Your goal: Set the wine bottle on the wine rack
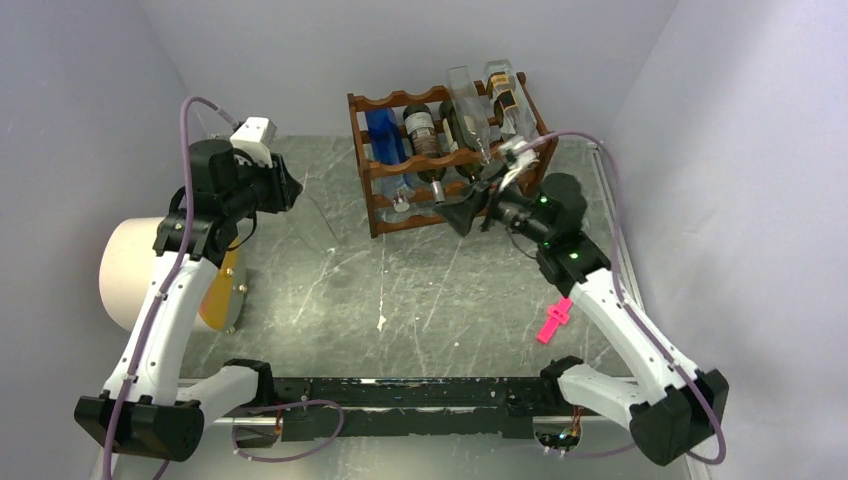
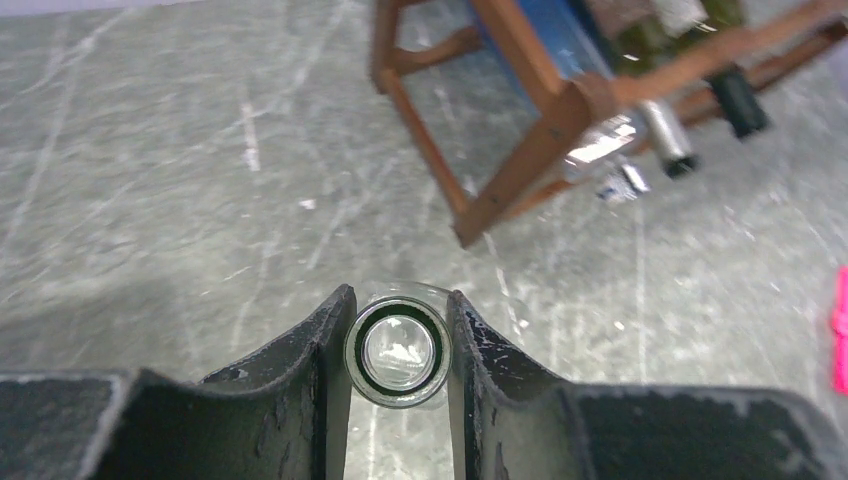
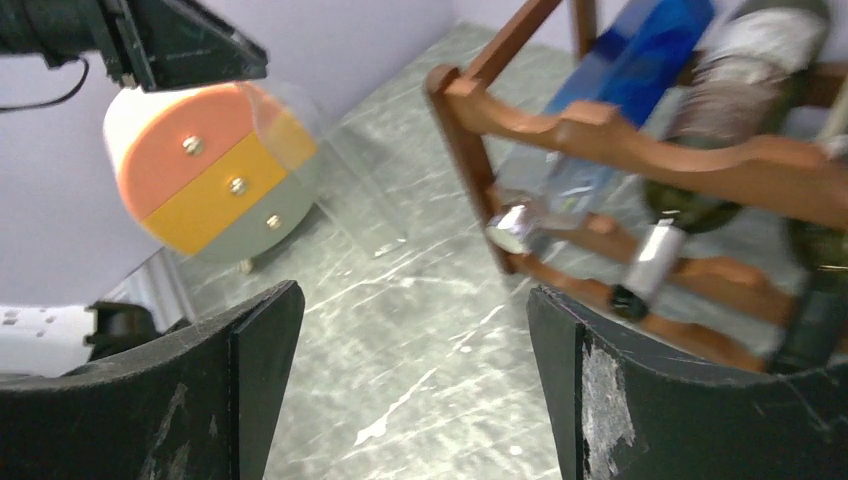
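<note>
A clear glass wine bottle (image 1: 318,215) hangs tilted over the left half of the table. My left gripper (image 1: 285,187) is shut on its neck. In the left wrist view the round bottle mouth (image 2: 397,350) sits squeezed between the two black fingers (image 2: 320,350). The reddish-brown wine rack (image 1: 385,165) stands at the back centre, holding a blue bottle (image 1: 385,135), dark bottles and clear ones on its top tier. My right gripper (image 1: 465,212) is open just in front of the rack's right side. Only bare table shows in its gap (image 3: 415,295), with the rack (image 3: 620,140) to its right.
A round white cabinet (image 1: 150,270) with orange, yellow and grey drawer fronts (image 3: 215,170) stands at the left edge behind the left arm. A pink plastic piece (image 1: 553,322) lies on the table by the right arm. Walls close in on both sides.
</note>
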Motion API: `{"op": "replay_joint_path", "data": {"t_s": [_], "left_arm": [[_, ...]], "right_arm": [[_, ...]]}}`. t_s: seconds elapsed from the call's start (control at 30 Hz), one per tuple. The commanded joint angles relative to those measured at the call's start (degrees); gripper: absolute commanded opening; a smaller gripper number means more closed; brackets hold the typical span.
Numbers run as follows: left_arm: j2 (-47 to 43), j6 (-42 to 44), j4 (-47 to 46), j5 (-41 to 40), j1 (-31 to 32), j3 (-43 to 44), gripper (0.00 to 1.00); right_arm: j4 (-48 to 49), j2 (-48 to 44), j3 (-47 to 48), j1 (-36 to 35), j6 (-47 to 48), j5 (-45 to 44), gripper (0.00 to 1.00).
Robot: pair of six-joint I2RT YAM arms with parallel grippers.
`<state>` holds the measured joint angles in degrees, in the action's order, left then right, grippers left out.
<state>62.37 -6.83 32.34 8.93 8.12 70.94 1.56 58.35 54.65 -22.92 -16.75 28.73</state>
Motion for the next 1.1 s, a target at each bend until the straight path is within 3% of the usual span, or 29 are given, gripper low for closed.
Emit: {"op": "replay_joint_path", "data": {"t_s": [0.0, 0.3, 0.5, 0.87, 1.07], "left_arm": [[-2.4, 2.3, -1.2, 16.4, 0.9, -0.1, 0.07], [-3.1, 3.0, 0.5, 27.7, 2.7, -0.1, 0.07], [-3.5, 2.8, 1.0, 29.4, 3.2, -0.1, 0.07], [-3.6, 1.3, 1.4, 29.3, 3.4, 0.1, 0.07], [-2.9, 0.5, 2.5, 29.9, 3.4, 1.0, 0.07]], "right_arm": [[1.5, 4.1, 1.6, -11.6, 3.0, -5.7, 0.88], [5.7, 16.2, 5.3, -29.2, 3.6, -26.5, 0.89], [7.3, 23.9, 9.9, -36.4, 5.8, -33.8, 0.89], [10.9, 33.0, 15.0, -41.7, 12.0, -45.5, 0.88], [15.6, 35.4, 15.1, -41.9, 15.7, -45.4, 0.80]]}}
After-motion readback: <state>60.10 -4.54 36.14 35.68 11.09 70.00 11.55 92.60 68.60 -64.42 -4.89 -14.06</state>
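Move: The left hand already holds the clear wine bottle by its neck, with the body hanging below. The open right gripper lies about 31 cm to the left hand's right, 5 cm nearer the base and about level in height. From the right hand, the bottle's middle is some 28 cm left, 7 cm ahead and 13 cm lower. The rack stands roughly 22 cm straight ahead of the right hand, 17 cm below, with the blue bottle 12 cm left, 22 cm ahead. Leftward and down, the right hand sweeps about 22 cm past the rack's front to the hanging bottle, wrist rolling so the fingers dip, and brings its wide-open fingers to either side of the body without closing. The left hand keeps its neck grip, carrying the bottle rightward and back about 10 cm towards it, swinging some 30 degrees clockwise, then nearly stops. ##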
